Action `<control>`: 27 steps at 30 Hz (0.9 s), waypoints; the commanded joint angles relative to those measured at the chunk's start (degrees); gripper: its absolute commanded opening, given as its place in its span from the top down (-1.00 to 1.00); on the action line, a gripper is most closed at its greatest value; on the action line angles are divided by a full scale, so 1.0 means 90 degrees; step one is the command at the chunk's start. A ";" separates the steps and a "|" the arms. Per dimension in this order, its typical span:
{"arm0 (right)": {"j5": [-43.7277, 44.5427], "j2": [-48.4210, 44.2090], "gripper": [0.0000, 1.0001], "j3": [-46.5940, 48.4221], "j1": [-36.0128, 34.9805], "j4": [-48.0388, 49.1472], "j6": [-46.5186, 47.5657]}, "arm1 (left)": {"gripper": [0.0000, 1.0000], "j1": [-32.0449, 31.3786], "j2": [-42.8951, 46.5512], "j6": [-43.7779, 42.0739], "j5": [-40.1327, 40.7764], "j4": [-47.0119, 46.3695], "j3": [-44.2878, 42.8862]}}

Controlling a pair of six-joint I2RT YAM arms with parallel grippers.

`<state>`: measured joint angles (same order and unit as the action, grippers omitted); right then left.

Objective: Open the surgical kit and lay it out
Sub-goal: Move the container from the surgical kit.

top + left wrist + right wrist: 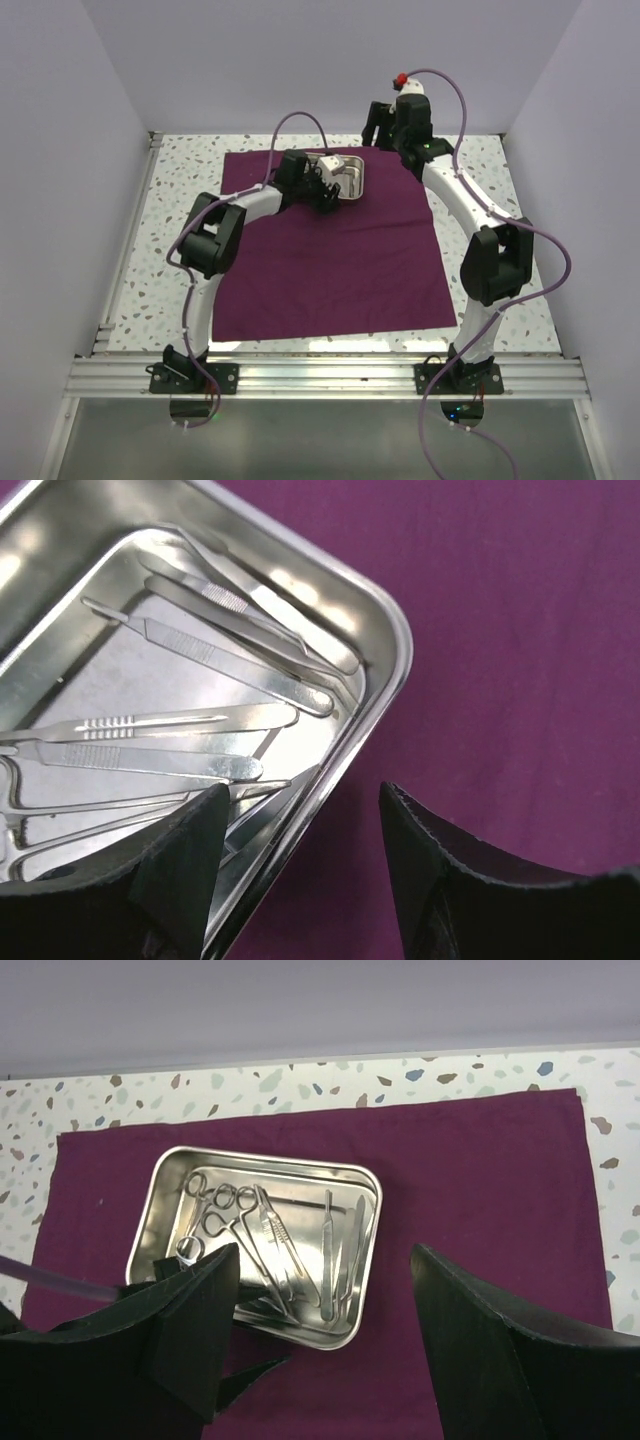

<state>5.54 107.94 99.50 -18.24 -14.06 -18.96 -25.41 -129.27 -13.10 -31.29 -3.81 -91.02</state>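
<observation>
The dark purple cloth wrap (330,270) lies spread flat on the table. On its far part stands the shiny steel tray (356,166), which holds several silver instruments (270,1230): scissors, forceps and flat handles (200,650). My left gripper (328,197) is low at the tray's near edge. Its jaws (305,790) are open and straddle the rim (390,620), one finger inside the tray, the other over the cloth (520,630). My right gripper (375,125) hangs open above the far side and looks down on the tray (372,1185) with nothing between its fingers (325,1247).
The speckled tabletop (180,200) shows around the cloth. White walls close in the left, right and back. An aluminium rail (330,378) runs along the near edge by both arm bases. A purple cable (300,120) loops above the left arm.
</observation>
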 commanded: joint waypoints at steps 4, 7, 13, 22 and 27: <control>-0.0225 0.0008 -0.45 -0.0060 0.0044 0.0352 -0.0110 | -0.12 0.0060 -0.0255 -0.0214 0.0058 0.0335 -0.0452; -0.0254 0.0028 -0.45 -0.0070 0.0054 0.0362 -0.0120 | 0.44 0.0050 -0.0265 -0.0224 0.0117 0.0414 -0.0511; -0.0303 -0.0011 -0.45 -0.0148 0.0064 0.0381 -0.0139 | 1.00 0.0050 -0.0012 -0.0194 0.0156 0.0414 -0.0365; -0.0352 -0.0109 -0.45 -0.0236 0.0064 0.0420 -0.0178 | 1.00 -0.0087 0.0759 -0.0360 -0.0156 0.0414 0.0327; -0.0371 -0.0235 -0.45 -0.0333 0.0073 0.0449 -0.0188 | 1.00 -0.0340 0.1042 -0.0770 -0.0536 0.0736 0.0806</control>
<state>3.22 108.05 97.10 -17.93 -12.32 -19.99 -26.50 -124.88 -17.34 -30.94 0.60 -85.95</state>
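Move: The container's near long rim already runs between the left gripper's open fingertips, about 1 cm below them. The container's middle is some 6 cm ahead, 4 cm left and 3 cm down. In it, the scalpels lie around 5 cm ahead and 3 cm right, the scissors about 7 cm ahead and 7 cm left. From the right hand the container is about 9 cm left, level fore and aft, some 23 cm below. Sink the left gripper about 1 cm over the container's near rim, some way in from the right corner, and shut the fingers to pinch the rim's wall. Hold there briefly, then, keeping the pinch, draw the rim back towards the base, gathering speed over about 4 cm. ##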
